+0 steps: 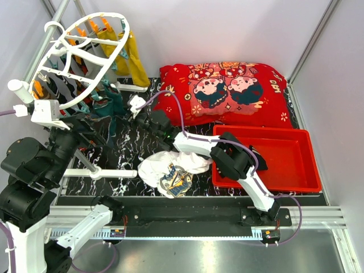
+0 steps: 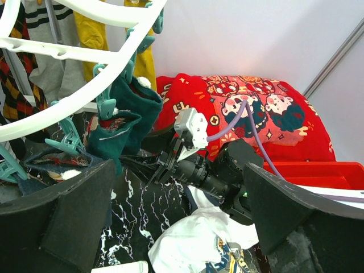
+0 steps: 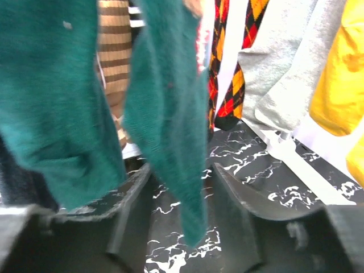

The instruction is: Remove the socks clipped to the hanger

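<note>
The white oval hanger hangs tilted at the back left, with several socks clipped under it. Two dark teal socks hang at its near edge. My right gripper is open, and one teal sock dangles between its fingers, which are close on either side. Behind it hang a brown-striped sock, a red-and-yellow checked one, a grey one and yellow ones. My left gripper is wide open and empty, below the hanger.
A white printed shirt lies on the black marbled mat. A red cushion lies at the back and a red tray at the right. The grey rail and the white stand foot are on the left.
</note>
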You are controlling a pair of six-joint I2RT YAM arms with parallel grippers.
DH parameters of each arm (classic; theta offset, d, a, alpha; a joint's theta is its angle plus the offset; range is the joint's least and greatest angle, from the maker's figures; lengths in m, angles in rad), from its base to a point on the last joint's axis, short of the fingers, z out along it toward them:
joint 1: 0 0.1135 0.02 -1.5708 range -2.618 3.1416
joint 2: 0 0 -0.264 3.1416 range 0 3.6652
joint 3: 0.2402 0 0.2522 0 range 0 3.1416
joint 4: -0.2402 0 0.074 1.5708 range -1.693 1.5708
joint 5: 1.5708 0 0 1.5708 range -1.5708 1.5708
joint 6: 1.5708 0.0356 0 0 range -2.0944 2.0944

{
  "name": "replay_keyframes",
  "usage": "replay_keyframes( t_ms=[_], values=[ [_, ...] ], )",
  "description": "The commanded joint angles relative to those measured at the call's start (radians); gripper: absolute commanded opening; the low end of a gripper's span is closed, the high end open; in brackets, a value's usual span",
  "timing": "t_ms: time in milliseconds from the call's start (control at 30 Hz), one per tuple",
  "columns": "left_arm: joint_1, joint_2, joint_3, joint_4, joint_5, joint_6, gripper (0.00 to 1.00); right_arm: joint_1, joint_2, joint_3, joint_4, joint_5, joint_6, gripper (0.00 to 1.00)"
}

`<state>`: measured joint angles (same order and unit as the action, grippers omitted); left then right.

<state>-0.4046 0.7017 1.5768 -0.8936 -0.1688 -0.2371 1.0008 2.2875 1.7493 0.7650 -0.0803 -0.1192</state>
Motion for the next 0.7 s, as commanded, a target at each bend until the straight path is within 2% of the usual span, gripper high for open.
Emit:
replay_keyframes(
  t_ms=[0,100,200,233,367,667],
  values=[
    [0.000,0.007,0.026,0.007,-0.018,-0.004,0.99,0.006,0.010,0.027,0.060,0.040,-0.057,0.46],
    [-0.002,0.018,0.026,0.007,-0.015,-0.001,0.99,0.007,0.012,0.029,0.063,0.037,-0.074,0.39],
    [0.000,0.028,0.031,0.008,-0.020,0.004,0.99,0.007,0.000,0.018,0.069,0.036,-0.082,0.16],
    [0.000,0.036,0.034,0.008,-0.032,0.004,0.99,0.006,-0.009,0.009,0.071,0.049,-0.079,0.00],
    [0.000,0.044,0.057,0.033,-0.028,-0.002,0.99,0.019,-0.101,-0.072,0.056,0.126,-0.066,0.00],
    [0.000,0.119,0.146,0.001,-0.058,-0.039,0.99,0.114,-0.328,-0.237,0.027,0.301,-0.183,0.00]
  ],
)
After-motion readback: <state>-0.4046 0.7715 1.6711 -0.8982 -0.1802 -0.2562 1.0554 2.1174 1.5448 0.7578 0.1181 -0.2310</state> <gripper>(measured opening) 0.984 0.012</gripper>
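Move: The green sock hangs right at the right hand's fingertips, its lower end between the open fingers; its middle is about 3 cm left, 2 cm ahead and 4 cm higher. A second green sock hangs roughly 4 cm back, 4 cm left and 4 cm up from the hand, the yellow socks some 16 cm ahead, 4 cm right and 6 cm up. From the left hand, the aimed-at sock is about 18 cm ahead, 3 cm left and 15 cm lower. The right fingers shut fully on the lower end of the green sock, pinching it while the hand all but stays in place. The hand then pulls about 4 cm to the right, swinging back some 2 cm near the end, away from the hanger, and turns roughly 10 degrees clockwise. The left hand, open and empty, rises about 2 cm. ##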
